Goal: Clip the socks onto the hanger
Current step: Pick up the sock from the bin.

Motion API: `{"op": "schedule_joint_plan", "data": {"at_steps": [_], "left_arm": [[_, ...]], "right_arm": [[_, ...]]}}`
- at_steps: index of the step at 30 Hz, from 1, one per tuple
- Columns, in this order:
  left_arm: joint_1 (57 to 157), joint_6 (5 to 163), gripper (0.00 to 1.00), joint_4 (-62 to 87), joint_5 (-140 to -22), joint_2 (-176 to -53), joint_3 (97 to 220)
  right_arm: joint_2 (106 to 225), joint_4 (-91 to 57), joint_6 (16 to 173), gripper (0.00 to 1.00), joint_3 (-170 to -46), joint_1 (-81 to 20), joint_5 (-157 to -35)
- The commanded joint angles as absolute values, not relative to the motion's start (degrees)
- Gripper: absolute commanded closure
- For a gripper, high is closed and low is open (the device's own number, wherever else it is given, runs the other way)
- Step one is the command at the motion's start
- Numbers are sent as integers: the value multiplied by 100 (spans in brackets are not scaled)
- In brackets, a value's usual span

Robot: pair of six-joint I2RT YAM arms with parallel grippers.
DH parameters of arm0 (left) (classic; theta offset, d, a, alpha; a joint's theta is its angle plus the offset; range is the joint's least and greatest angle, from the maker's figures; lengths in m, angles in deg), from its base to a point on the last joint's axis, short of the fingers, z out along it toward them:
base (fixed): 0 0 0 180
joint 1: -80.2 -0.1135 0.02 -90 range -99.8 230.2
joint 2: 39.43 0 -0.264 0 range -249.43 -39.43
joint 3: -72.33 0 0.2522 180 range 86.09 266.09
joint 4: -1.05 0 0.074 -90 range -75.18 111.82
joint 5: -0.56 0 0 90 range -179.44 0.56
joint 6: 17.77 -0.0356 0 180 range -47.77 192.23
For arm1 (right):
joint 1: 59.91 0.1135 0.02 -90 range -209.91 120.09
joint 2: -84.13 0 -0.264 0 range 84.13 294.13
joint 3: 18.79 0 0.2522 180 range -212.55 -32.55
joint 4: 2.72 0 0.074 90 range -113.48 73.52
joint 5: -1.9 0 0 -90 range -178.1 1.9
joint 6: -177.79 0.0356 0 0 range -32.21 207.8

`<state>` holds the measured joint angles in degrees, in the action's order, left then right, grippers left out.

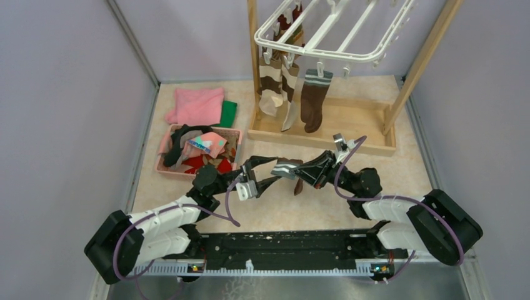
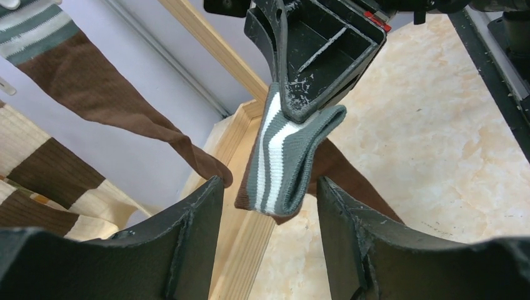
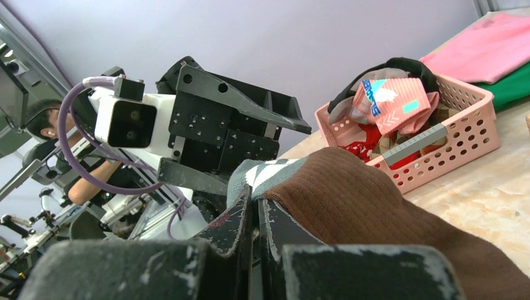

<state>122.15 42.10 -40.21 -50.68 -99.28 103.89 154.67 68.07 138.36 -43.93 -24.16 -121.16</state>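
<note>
My right gripper is shut on a dark brown sock and holds it above the table by its grey-and-white striped cuff. My left gripper is open. The cuff's free end hangs between its fingers with a gap on both sides. In the top view the two grippers meet at mid-table, the left gripper beside the right gripper. The white hanger hangs at the back. A brown-and-cream striped sock and a dark brown sock are clipped under it.
A pink basket at the left holds several more socks. Behind it lie a folded pink cloth and a green cloth. The wooden frame's base lies just beyond the grippers. Grey walls close in both sides.
</note>
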Motion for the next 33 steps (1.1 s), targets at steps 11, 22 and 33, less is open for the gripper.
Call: {"op": "schedule_joint_plan", "data": {"at_steps": [11, 22, 33], "left_arm": [[12236, 4485, 89, -4507, -4893, -10092, 10672], [12144, 6189, 100, -2563, -6286, -9203, 10977], [11827, 7935, 100, -412, -5088, -9546, 12083]], "right_arm": [[15479, 7884, 13899, 100, -4639, -2474, -12211], [14503, 5984, 12478, 49, -4646, -2474, -12425], [12344, 3406, 9075, 22, -4583, -2462, -12375]]}}
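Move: The striped cuff of the sock, pinched in my right fingers, is level with my left hand, its middle about 4 cm to the right, with its free edge reaching in between my open left fingers. From my right hand, that cuff's middle is some 4 cm to the left. Counted from my left hand, the bin is about 12 cm ahead, 28 cm left and 16 cm below; the brown sock on the hanger hangs roughly 22 cm ahead and 14 cm right, 5 cm higher. I keep my right hand still, holding the sock, while my left fingers close from well open and pinch the cuff. Then my right fingers open wide and come free, going up about 4 cm and a little less to the right, also slightly back. My left hand keeps its pinch and carries the cuff about 3 cm forward, up and left, rolling nearly 40 degrees with its top leaning forward. ##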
